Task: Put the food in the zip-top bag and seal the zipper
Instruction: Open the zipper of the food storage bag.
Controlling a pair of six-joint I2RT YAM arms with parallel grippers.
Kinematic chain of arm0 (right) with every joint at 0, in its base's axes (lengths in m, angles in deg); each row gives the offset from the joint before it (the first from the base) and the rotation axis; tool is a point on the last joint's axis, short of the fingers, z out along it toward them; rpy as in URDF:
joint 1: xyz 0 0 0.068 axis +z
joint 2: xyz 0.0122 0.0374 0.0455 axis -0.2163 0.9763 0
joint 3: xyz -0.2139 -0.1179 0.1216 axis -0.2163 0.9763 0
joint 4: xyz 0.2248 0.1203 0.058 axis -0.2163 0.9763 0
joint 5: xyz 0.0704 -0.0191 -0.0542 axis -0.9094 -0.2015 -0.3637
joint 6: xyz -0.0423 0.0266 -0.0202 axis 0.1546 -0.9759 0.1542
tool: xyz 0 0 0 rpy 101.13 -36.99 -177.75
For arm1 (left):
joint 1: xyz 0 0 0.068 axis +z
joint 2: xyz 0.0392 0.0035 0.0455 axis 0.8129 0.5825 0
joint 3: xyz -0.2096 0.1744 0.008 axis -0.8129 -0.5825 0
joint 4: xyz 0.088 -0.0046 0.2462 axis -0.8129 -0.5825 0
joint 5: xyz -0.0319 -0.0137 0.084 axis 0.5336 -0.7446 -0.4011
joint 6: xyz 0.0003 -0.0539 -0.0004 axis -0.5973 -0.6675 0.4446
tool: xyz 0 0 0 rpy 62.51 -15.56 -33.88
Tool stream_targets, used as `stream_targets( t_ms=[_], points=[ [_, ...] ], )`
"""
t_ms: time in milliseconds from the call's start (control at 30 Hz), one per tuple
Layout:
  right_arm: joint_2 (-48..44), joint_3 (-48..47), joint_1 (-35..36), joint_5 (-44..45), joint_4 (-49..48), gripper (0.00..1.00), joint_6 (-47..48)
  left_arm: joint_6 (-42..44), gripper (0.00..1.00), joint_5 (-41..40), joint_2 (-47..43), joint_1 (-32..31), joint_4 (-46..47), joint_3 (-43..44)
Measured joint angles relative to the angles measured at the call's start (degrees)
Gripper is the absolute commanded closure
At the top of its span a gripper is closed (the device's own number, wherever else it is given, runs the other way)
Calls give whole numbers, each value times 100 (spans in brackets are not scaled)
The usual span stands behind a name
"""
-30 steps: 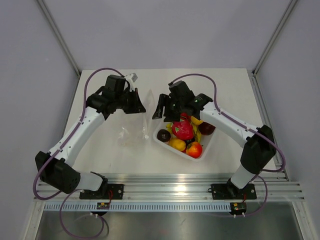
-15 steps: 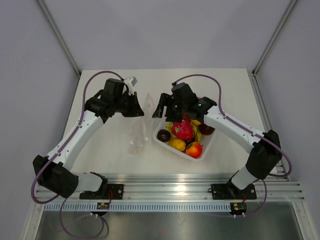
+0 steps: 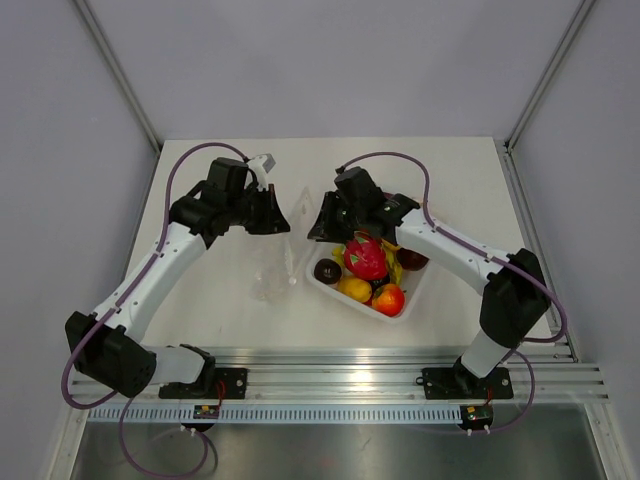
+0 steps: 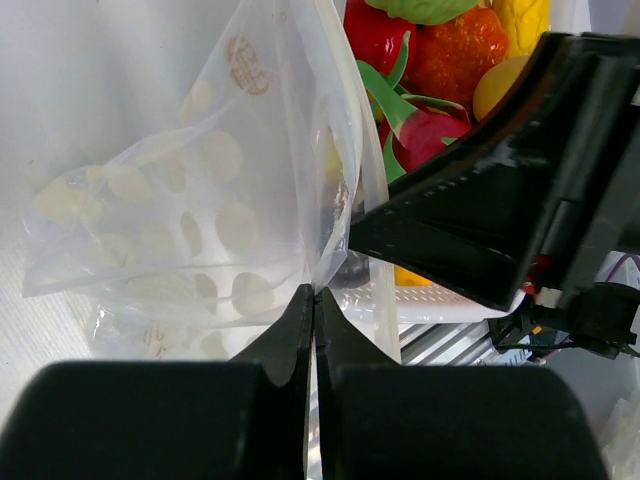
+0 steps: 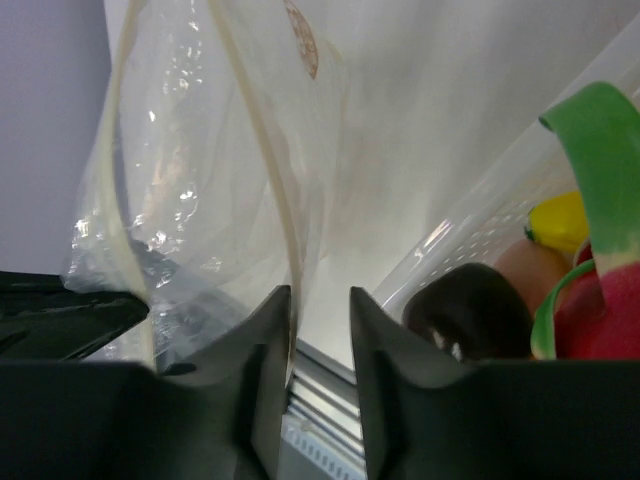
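The see-through zip-top bag [image 3: 277, 268] hangs between the two arms, just left of the white tray [image 3: 418, 290]. My left gripper [image 3: 283, 222] is shut on the bag's upper edge [image 4: 315, 292], and the bag [image 4: 190, 190] spreads out beyond its fingertips. My right gripper [image 3: 316, 228] is right beside the bag, jaws partly apart [image 5: 320, 300]. The cream zipper strip [image 5: 283, 200] of the bag [image 5: 190, 170] runs down against the inner face of its left finger, unpinched. The food [image 3: 366, 258], a pink dragon fruit among small fruits, lies in the tray. More food [image 4: 455, 50] [image 5: 470, 312] shows in both wrist views.
The tray wall [image 5: 480, 235] stands close to the right of my right gripper's fingers. The right gripper's black body [image 4: 500, 220] fills the space between the bag and the tray [image 4: 440, 305]. An aluminium rail [image 3: 340, 375] runs along the table's near edge.
The left gripper stayed almost still and kept hold of the bag. The right gripper stayed beside the bag's edge, and its jaws narrowed.
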Motion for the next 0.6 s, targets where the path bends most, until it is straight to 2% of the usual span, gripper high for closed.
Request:
stream_targets(
  t_ms=[33, 167, 200, 233, 300, 333, 400, 433, 533, 600],
  points=[
    [52, 0, 2, -15, 0, 100, 15, 2, 100, 15, 0, 0, 7, 0],
    [74, 0, 7, -31, -46, 100, -50, 17, 100, 28, 0, 0, 28, -2],
    [74, 0, 15, -24, -57, 100, -48, 26, 96, 24, 0, 0, 26, -2],
    [74, 0, 28, 7, -46, 100, -48, 37, 84, -7, 0, 0, 24, -7],
    [74, -15, 94, 136, -24, 100, -46, 83, 69, -120, -2, 0, -24, -13],
    [74, -39, 149, 203, 2, 100, -46, 83, 57, -168, -2, 0, -66, -13],
    [74, -125, 293, 358, 63, 100, -48, 79, 48, -223, -20, 0, -122, -24],
    [74, -184, 372, 428, 105, 100, -52, 59, 40, -238, -39, 0, -151, -35],
    [74, -378, 566, 592, 249, 100, -66, -15, 30, -297, -140, -4, -262, -39],
    [74, -472, 629, 702, 317, 100, -92, -42, 29, -352, -219, -26, -317, -37]
  ],
)
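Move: Bag's right lip lies between the half-open right fingers, about 1 cm left of their midpoint and level with it. The dark avocado in the tray is some 4 cm to that hand's right, 7 cm back and 14 cm below; the dragon fruit is about 12 cm right, 5 cm back and 12 cm below. The left gripper already pinches the left lip at its tips, with the right lip about 4 cm to its right and 1 cm back. Shut the right fingers fully on the bag's right lip, pause briefly, then carry it left about 2.5 cm towards the left gripper, and some 2 cm back while rising slightly. Hold the left lip until the right fingers have closed, then open the left fingers to about two-thirds, easing that hand roughly 1 cm to the left. ##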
